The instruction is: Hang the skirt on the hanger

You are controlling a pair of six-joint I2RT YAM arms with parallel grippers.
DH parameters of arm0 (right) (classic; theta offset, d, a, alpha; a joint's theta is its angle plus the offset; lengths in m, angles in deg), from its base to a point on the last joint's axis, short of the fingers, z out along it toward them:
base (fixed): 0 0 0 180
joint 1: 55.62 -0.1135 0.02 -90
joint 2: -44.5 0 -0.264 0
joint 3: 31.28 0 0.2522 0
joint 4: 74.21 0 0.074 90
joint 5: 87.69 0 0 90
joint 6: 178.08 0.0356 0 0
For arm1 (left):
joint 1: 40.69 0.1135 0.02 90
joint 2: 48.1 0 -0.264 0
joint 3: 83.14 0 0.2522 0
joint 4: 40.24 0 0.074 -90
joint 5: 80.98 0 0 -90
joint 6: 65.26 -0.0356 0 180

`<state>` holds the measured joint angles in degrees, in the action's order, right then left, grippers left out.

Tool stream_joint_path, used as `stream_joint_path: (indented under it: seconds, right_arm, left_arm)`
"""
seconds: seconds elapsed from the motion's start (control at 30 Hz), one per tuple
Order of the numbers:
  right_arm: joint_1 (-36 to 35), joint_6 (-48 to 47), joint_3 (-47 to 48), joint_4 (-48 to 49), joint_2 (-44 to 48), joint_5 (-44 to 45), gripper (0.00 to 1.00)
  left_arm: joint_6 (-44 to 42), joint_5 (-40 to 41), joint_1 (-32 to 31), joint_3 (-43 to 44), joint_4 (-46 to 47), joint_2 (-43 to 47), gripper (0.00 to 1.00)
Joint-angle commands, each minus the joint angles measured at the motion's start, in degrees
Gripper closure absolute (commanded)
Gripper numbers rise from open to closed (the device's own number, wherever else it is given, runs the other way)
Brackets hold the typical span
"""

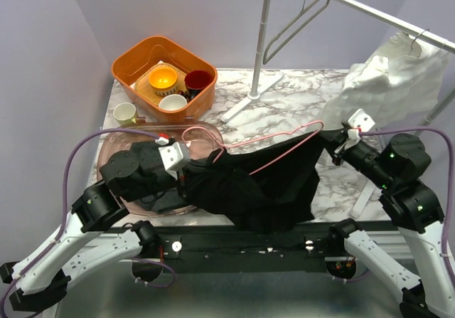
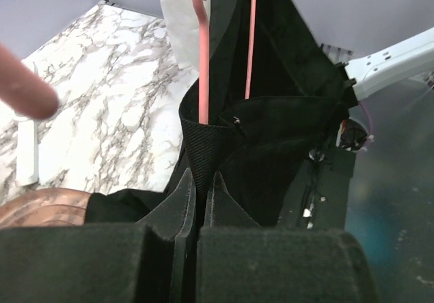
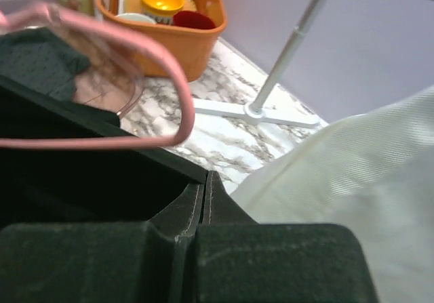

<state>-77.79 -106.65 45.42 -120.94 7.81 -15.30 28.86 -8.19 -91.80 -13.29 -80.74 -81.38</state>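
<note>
The black skirt [image 1: 263,183] is stretched across the near table between my two grippers. A thin pink hanger [image 1: 313,126] lies along its top edge, with its hook toward the left. My left gripper [image 1: 186,168] is shut on the skirt's ribbed waistband [image 2: 203,140]. In the left wrist view the hanger's rods [image 2: 203,72] run up out of the waistband opening just past the left gripper [image 2: 200,181]. My right gripper [image 1: 335,144] is shut on the skirt's right corner [image 3: 81,181]. In the right wrist view the hanger's curved end [image 3: 88,142] sits just above that corner, ahead of the right gripper [image 3: 205,184].
A white garment [image 1: 398,76] hangs from the rail [image 1: 370,8] at the right, close to my right gripper, beside an empty grey hanger [image 1: 295,23]. The rack's foot [image 1: 245,99] rests mid-table. At the back left stand an orange bin [image 1: 135,62] of bowls and a cup [image 1: 124,112], with a pink tray [image 1: 117,144] in front of them.
</note>
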Motion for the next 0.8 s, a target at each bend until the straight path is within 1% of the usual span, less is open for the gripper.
stream_joint_path:
  seconds: [0.0, 0.13, 0.33, 0.47, 0.57, 0.63, 0.7, 0.77]
  right_arm:
    - [0.82, 2.13, 5.52, 0.37, -0.58, 19.26, 0.99]
    - [0.82, 1.7, 8.34, 0.01, -1.46, 21.82, 0.99]
    - [0.82, -2.17, 10.71, 1.68, -2.77, 27.0, 0.99]
    - [0.82, -5.85, 12.73, 2.73, -3.21, 31.39, 0.99]
    - [0.82, -6.83, 12.83, 3.44, -3.3, 32.98, 0.99]
    - [0.82, -5.43, 11.34, 3.09, -3.22, 32.11, 0.99]
    - [0.82, -2.89, 9.41, 2.3, -3.3, 29.3, 0.97]
    - [0.9, -1.48, 6.17, 2.74, -3.3, 28.68, 0.97]
  left_arm:
    - [-6.14, -0.1, 0.22, 0.77, -2.61, -1.61, 1.0]
    - [-9.12, 0.69, 0.22, 3.31, -5.24, -6.0, 1.0]
    - [-12.81, 2.44, 0.22, 7.27, -9.02, -10.66, 1.0]
    - [-14.66, 4.2, 0.22, 8.94, -10.79, -12.25, 1.0]
    - [-14.93, 4.47, 0.14, 9.21, -11.05, -12.6, 1.0]
    - [-14.41, 4.03, 0.22, 9.12, -9.74, -12.34, 1.0]
    - [-12.21, 2.72, 0.22, 8.51, -8.25, -11.73, 1.0]
    - [-10.72, 1.49, 0.22, 8.15, -5.96, -10.5, 1.0]
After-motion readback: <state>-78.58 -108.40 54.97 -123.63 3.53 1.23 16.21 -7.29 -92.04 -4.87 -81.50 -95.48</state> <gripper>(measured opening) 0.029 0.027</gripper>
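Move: The left hand already holds the black skirt's waistband; the pink hanger's neck is about 8 cm to its right, 5 cm ahead and 5 cm higher, and the hanger's free right end about 28 cm right and 11 cm ahead. The right hand already holds the other end of the waistband, with that hanger end roughly 3 cm left, 2 cm ahead and 3 cm above it. The hung white skirt is some 12 cm ahead and 11 cm right of the right hand. Keeping its pinch on the waistband, the right hand draws it up and to the right by about 4 cm each way, with a little forward, towards the hanging white skirt, turning some 15 degrees clockwise so that the band's corner comes up against the pink hanger's end. The left hand keeps its own grip and follows forward and right about 5 cm, dipping slightly and coming back up, while its wrist rolls so its left side rises about 10 degrees. ##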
